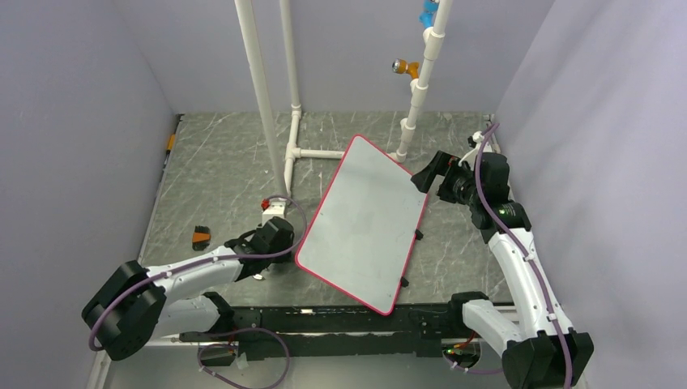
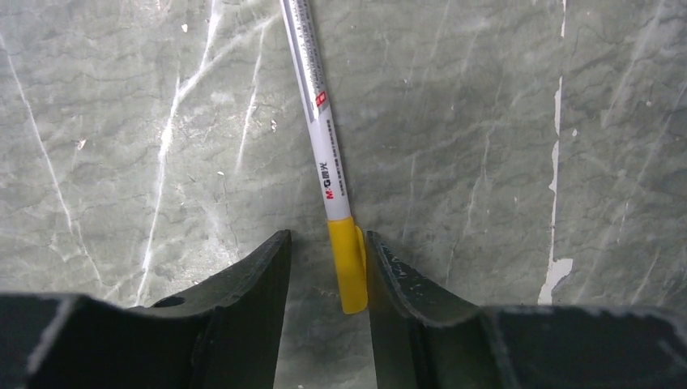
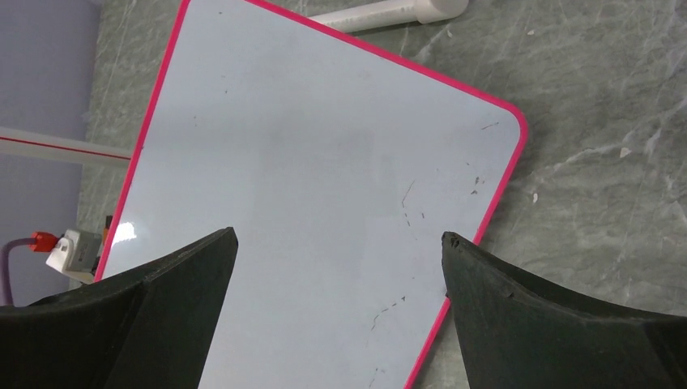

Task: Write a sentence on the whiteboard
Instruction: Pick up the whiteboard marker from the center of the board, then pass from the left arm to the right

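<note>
The whiteboard [image 1: 364,223] lies slanted on the table, pale grey with a red rim [image 3: 484,215]. No sentence is in view on it; its face [image 3: 308,162] carries only faint dark specks. A white marker [image 2: 322,138] with a yellow cap [image 2: 348,267] lies on the marble tabletop left of the board. My left gripper [image 1: 271,235] [image 2: 327,235] straddles the capped end: the right finger [image 2: 397,279] touches the cap, while the left finger [image 2: 259,275] stands a gap away. My right gripper [image 1: 423,177] [image 3: 339,235] hovers wide open over the board's far right edge, holding nothing.
White pipe posts [image 1: 259,97] rise behind the board, with a floor pipe [image 3: 381,12] near its far corner. A small orange-and-black object [image 1: 200,237] sits behind my left forearm. Grey walls close in on three sides.
</note>
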`<state>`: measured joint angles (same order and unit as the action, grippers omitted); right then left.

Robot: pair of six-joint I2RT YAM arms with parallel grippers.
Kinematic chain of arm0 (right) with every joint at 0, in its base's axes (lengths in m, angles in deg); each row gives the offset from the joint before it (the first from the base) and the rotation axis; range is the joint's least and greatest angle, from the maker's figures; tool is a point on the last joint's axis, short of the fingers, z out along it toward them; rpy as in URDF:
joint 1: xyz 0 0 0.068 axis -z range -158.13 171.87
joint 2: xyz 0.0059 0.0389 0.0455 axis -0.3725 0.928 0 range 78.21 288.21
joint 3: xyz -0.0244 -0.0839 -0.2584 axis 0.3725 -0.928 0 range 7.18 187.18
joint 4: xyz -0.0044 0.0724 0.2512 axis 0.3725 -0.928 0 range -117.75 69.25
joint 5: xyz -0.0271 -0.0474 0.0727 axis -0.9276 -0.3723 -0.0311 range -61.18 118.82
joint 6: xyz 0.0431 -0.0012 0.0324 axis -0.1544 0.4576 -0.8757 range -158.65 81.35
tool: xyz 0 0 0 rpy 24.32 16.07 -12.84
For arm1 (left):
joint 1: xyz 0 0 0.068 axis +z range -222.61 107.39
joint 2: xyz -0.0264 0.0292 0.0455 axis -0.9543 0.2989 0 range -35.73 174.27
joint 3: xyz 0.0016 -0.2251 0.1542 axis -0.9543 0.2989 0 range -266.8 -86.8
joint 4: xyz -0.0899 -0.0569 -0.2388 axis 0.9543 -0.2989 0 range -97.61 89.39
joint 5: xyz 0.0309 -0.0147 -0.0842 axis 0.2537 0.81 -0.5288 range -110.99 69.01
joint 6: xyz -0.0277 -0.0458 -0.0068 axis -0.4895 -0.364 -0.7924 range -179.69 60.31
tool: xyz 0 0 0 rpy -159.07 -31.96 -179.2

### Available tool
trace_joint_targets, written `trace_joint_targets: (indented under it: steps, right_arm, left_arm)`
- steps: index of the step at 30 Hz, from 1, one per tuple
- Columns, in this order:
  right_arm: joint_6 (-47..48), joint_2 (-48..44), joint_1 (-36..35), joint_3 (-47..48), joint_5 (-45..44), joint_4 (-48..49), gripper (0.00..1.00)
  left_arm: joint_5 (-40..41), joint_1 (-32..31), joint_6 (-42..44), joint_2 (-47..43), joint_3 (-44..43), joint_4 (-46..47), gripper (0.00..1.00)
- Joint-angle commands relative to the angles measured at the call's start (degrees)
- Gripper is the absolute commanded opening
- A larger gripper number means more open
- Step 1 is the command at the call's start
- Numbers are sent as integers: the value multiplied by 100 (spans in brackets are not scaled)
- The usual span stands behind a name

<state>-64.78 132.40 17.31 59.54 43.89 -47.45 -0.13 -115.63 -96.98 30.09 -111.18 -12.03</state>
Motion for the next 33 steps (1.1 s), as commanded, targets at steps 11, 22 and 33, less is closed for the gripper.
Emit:
trace_joint_targets:
  steps: [11,22,33]
  right_arm:
    - [37,69,-7,266,135,88,100]
    - [-93,74,-10,302,675,405,100]
    - [-276,536,-283,764,2028,756,100]
  left_arm:
    - [190,-67,-227,611,-28,444,0]
    - [364,-63,-122,-1035,-291,-691,0]
    - [407,-36,938,-2898,-1055,-1864,0]
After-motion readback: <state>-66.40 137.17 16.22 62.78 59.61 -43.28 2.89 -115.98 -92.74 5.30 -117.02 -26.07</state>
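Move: The marker's yellow end already lies between the left hand's half-open fingers; its middle is about 5 cm ahead, level sideways and 1 cm below. From that hand the whiteboard's middle is some 19 cm right, 7 cm ahead and perhaps 8 above; the upright pipe's foot stands about 16 cm straight ahead. From the right hand the marker is roughly 38 cm left, 4 back and 22 below; the board's middle is about 16 left, 7 back and 13 below. The left fingers pinch the marker by its yellow end, closing as the hand slides about 2 cm forward along it; the hand then draws back as far and lifts the marker some 10 cm, fingertips tilting up about 15 degrees. Late on, the open right hand swings about 5 cm left over the whiteboard towards the marker, rising a little and turning counter-clockwise. ##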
